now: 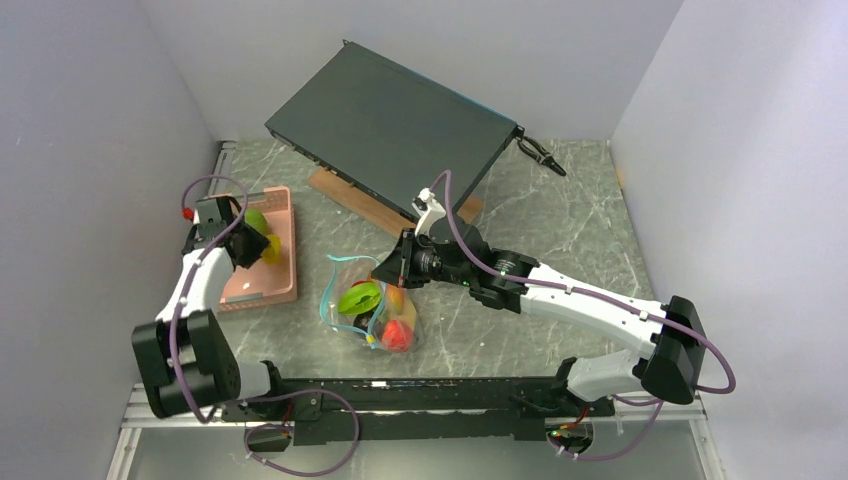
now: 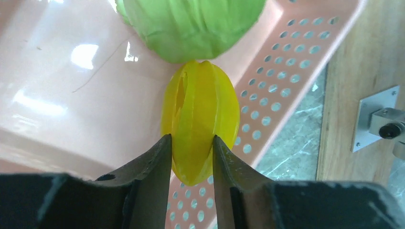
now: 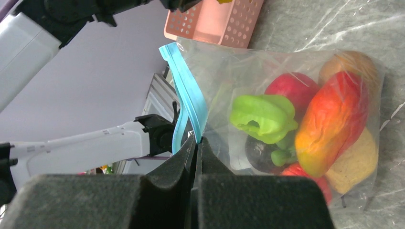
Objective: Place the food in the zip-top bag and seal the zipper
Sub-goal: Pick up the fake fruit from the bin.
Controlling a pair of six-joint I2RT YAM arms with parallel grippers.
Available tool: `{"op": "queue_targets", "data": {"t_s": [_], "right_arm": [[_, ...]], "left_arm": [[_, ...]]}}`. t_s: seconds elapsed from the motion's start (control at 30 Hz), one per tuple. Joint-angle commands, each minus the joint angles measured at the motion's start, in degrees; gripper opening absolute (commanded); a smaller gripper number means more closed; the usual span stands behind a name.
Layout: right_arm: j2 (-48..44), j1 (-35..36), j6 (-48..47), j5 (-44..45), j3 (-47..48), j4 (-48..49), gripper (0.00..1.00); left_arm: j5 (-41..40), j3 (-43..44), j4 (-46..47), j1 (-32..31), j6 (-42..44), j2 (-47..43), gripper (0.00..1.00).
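In the pink basket my left gripper has both fingers pressed on a ribbed yellow fruit, one piece of the food. A green leafy vegetable lies just beyond it, touching it. The clear zip-top bag lies on the table's middle with several food pieces inside: a green pepper, a red-orange fruit and a dark purple one. My right gripper is shut on the bag's mouth at the teal zipper, whose two strips stand apart above the grip.
The pink basket sits at the left. A black flat box leans on a wooden block at the back. A small black tool lies at the back right. Grey walls close in both sides.
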Motion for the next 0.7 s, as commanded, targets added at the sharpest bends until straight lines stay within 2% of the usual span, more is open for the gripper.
{"op": "queue_targets", "data": {"t_s": [0.0,0.13,0.37,0.53,0.67], "right_arm": [[-0.2,-0.1,0.8,-0.6,1.0,3.5,0.00],[-0.4,0.0,1.0,-0.1,0.9,3.7,0.00],[-0.1,0.0,0.9,0.0,1.5,3.2,0.00],[-0.4,0.0,0.8,0.5,1.4,3.2,0.00],[0.0,0.0,0.7,0.2,1.7,3.3,0.00]], "left_arm": [[-4.8,3.0,-4.4,0.0,3.7,-7.5,0.35],[-4.0,2.1,-3.6,0.1,5.1,-11.3,0.42],[0.7,3.1,-6.3,0.0,4.5,-14.2,0.37],[11.5,6.0,-10.6,0.0,5.2,-20.6,0.38],[19.5,7.3,-14.4,-0.1,4.1,-28.9,0.37]]}}
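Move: The yellow fake fruit is already gripped by the left hand, low in the bin; the zip-top bag's opening, where it goes, lies some 18 cm to that hand's right, 12 cm back and about 5 cm higher. The green cabbage sits about 8 cm ahead, 1 cm left and 4 cm lower; the bin's right wall is level with the hand, some 6 cm right and 3 cm lower. From the right hand, the opening is about 5 cm left, 1 cm back and 10 cm below. The yellow fake fruit stays pinched between the left fingers as the arm carries it up about 10 cm out of the bin, with a short pause midway. On the second stretch the hand also swings right and back towards the bag's opening, ending some 3 cm over each way, while the wrist tips up roughly 15 degrees and turns a little clockwise. The right hand stays put, still pinching the zipper edge. ##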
